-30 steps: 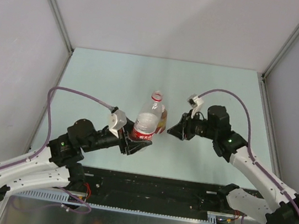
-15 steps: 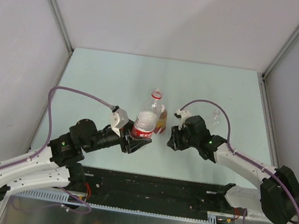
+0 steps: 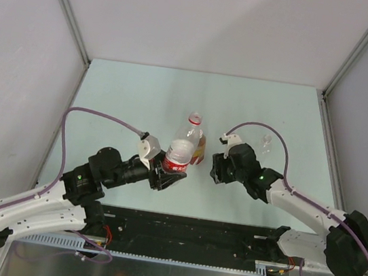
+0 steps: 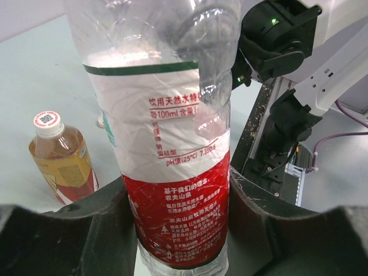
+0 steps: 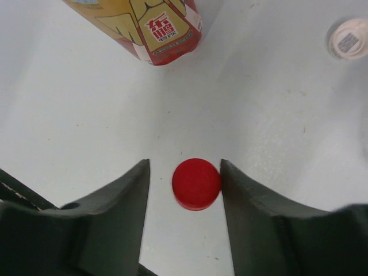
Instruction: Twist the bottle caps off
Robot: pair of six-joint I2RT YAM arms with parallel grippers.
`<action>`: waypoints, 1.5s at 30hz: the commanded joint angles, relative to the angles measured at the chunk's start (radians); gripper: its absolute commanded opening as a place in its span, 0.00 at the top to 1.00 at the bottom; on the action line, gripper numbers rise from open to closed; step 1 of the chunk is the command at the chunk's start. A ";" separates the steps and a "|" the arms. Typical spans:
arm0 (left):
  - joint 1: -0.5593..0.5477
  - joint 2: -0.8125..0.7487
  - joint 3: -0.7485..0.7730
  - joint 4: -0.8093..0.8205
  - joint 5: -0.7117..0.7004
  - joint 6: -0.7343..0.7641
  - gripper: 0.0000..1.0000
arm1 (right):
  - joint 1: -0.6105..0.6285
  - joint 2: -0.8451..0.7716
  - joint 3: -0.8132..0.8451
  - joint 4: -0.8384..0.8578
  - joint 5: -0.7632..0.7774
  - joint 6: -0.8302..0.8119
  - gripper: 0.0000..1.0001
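My left gripper (image 4: 183,230) is shut on the lower body of the clear bottle with the red-and-white label (image 4: 172,172), holding it upright. From above, the bottle (image 3: 179,153) shows a bare neck with a red ring (image 3: 195,119). The red cap (image 5: 196,183) is still above the table between the open jaws of my right gripper (image 5: 184,168). It touches the right finger, with a gap on the left. Seen from above, the right gripper (image 3: 215,169) hides the cap. The amber bottle (image 4: 60,164) stands behind with its white cap (image 4: 47,121) on.
A clear plain bottle (image 3: 266,141) stands at the right of the pale table (image 3: 128,96); its pale cap (image 5: 348,38) shows in the right wrist view. The amber bottle's base (image 5: 155,29) is just ahead of my right gripper. Grey walls surround the table.
My right arm swung in and down toward the table beside the bottles. Its jaws have spread, and the red cap is still above the surface. The left arm holds still.
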 commanded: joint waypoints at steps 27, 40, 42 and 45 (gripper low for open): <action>0.005 0.006 -0.008 -0.004 -0.009 0.010 1.00 | -0.140 -0.301 0.112 0.000 -0.218 0.086 0.01; 0.005 0.039 -0.002 -0.007 0.025 -0.003 1.00 | -0.225 -0.390 0.179 0.323 -0.626 0.236 0.01; 0.005 0.048 0.001 -0.008 0.034 -0.008 1.00 | -0.226 -0.395 0.180 0.407 -0.665 0.278 0.01; 0.005 0.059 0.005 -0.008 0.046 -0.010 1.00 | -0.227 -0.396 0.182 0.516 -0.702 0.332 0.01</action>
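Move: The red cap sits between the right hand's parting fingertips, directly under the hand point by about 1 cm, just over the table. From this hand the juice bottle stands 7 cm ahead and 8 cm left, a white cap lies 12 cm ahead and 4 cm right, and the held bottle's middle is 13 cm left, 3 cm back and 22 cm up. From the left hand the red cap is 9 cm ahead, 17 cm right and 21 cm below. The right hand spreads its already parting fingers fully to free the red cap, then climbs almost straight up about 24 cm, ever faster, drawing back slightly late on while the fingers swing up some 45 degrees to point level, leftward and forward, near the held bottle. The left hand keeps its grip low on that bottle and sinks about 2 cm, mostly near the end. ##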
